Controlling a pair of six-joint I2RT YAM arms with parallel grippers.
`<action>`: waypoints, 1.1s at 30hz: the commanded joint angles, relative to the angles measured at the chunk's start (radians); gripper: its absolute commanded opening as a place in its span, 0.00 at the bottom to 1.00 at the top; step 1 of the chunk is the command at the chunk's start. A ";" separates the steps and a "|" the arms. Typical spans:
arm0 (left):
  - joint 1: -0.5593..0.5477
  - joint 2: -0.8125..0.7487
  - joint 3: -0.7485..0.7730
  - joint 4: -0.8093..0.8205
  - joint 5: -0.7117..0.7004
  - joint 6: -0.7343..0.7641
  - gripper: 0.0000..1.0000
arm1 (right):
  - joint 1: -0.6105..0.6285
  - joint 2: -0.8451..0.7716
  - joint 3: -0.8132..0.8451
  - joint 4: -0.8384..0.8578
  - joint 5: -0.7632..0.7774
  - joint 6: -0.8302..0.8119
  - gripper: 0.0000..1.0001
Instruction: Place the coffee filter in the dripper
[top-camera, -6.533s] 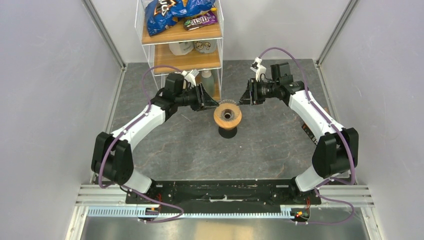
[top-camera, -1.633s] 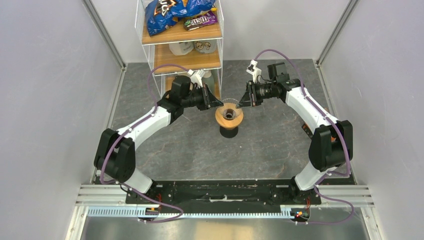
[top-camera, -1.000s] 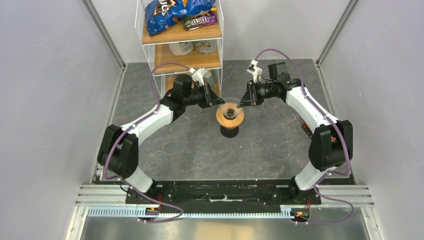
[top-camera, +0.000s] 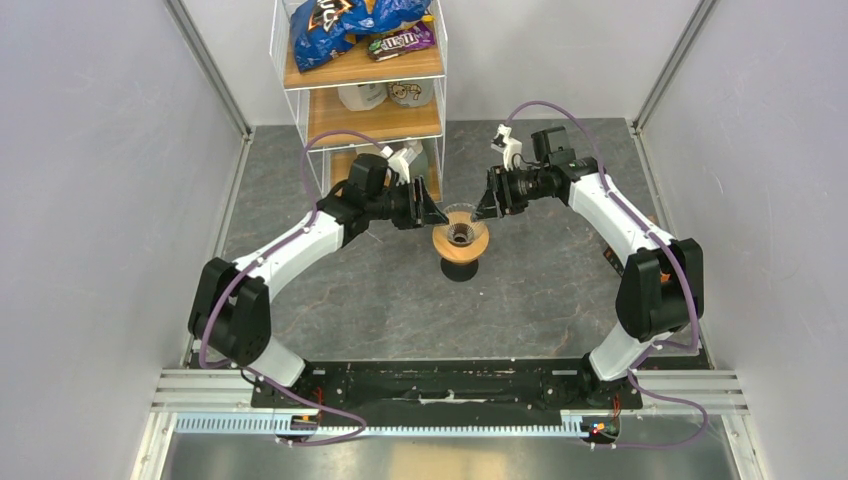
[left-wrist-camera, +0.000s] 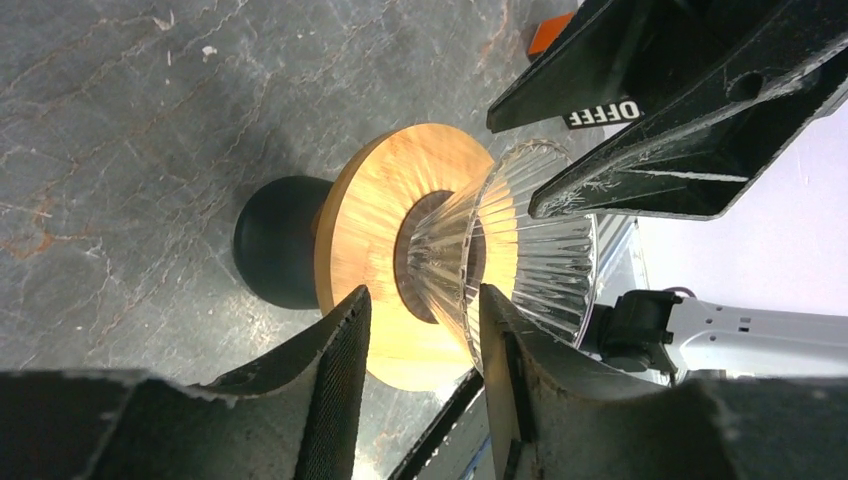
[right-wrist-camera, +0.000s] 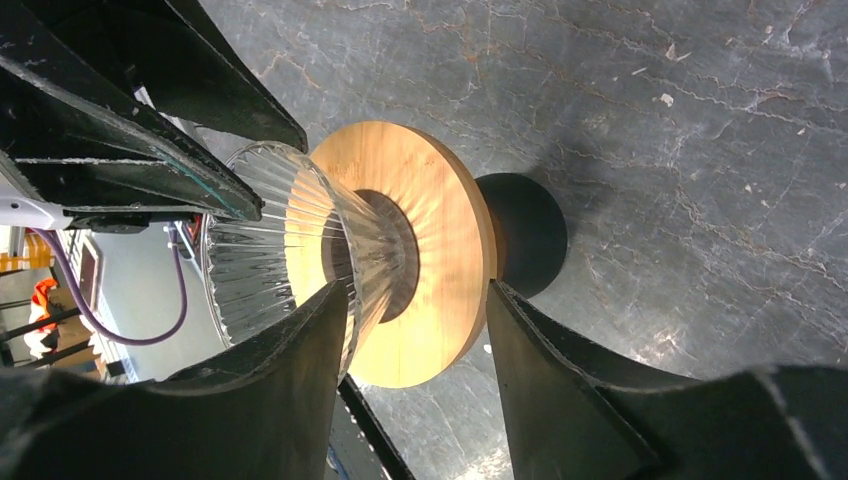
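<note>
The dripper (top-camera: 459, 240) stands mid-table: the coffee filter, a ribbed clear cone, is (left-wrist-camera: 545, 255) seated in its round light-wood ring (left-wrist-camera: 375, 215) over a black base (left-wrist-camera: 268, 240). My left gripper (top-camera: 431, 213) is at its left side and my right gripper (top-camera: 487, 207) at its right, both level with the cone's rim. Each is open. In the left wrist view the left gripper (left-wrist-camera: 422, 298) straddles the cone wall and ring edge. The right gripper (right-wrist-camera: 415, 295) spans the cone wall (right-wrist-camera: 255, 260) and the ring (right-wrist-camera: 440, 215). The coffee filter shows in every view.
A white wire rack (top-camera: 365, 95) with wooden shelves stands at the back left, holding snack bags and cups, close behind my left wrist. A black-and-orange packet lettered COFFEE (left-wrist-camera: 598, 112) lies on the table to the right, beneath my right arm.
Both grippers have opened off the filter cone's rim. The cone now sits lower, in the wooden ring.
</note>
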 joint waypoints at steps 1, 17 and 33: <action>-0.002 -0.022 0.035 -0.128 -0.013 0.071 0.52 | 0.002 -0.022 0.039 -0.048 0.035 -0.026 0.62; 0.018 -0.047 0.127 -0.110 0.036 0.058 0.68 | -0.014 -0.061 0.118 -0.058 -0.020 0.037 0.74; 0.033 -0.336 0.151 -0.317 0.051 0.291 0.75 | -0.244 -0.286 0.358 -0.595 0.179 -0.355 0.93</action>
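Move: The coffee filter already stands in the dripper with its rim between each hand's parting fingers. Its middle is about 5 cm to the right of the left hand, 1 cm back and 3 cm below; from the right hand it lies some 5 cm left, 3 cm back and 3 cm below. The dripper's wooden ring sits right under the filter, about 2 cm lower, with the carafe beneath that, roughly 9 cm below the filter. Upward and outward, both hands withdraw from the filter's rim, opening their fingers wider. The left first eases back and down by about 1 cm, then climbs some 12 cm, drifting left and back only late. The right climbs almost straight for 5 cm, then speeds up and swings right, ending about 12 cm higher; both wrists turn roughly 15 degrees late on. ##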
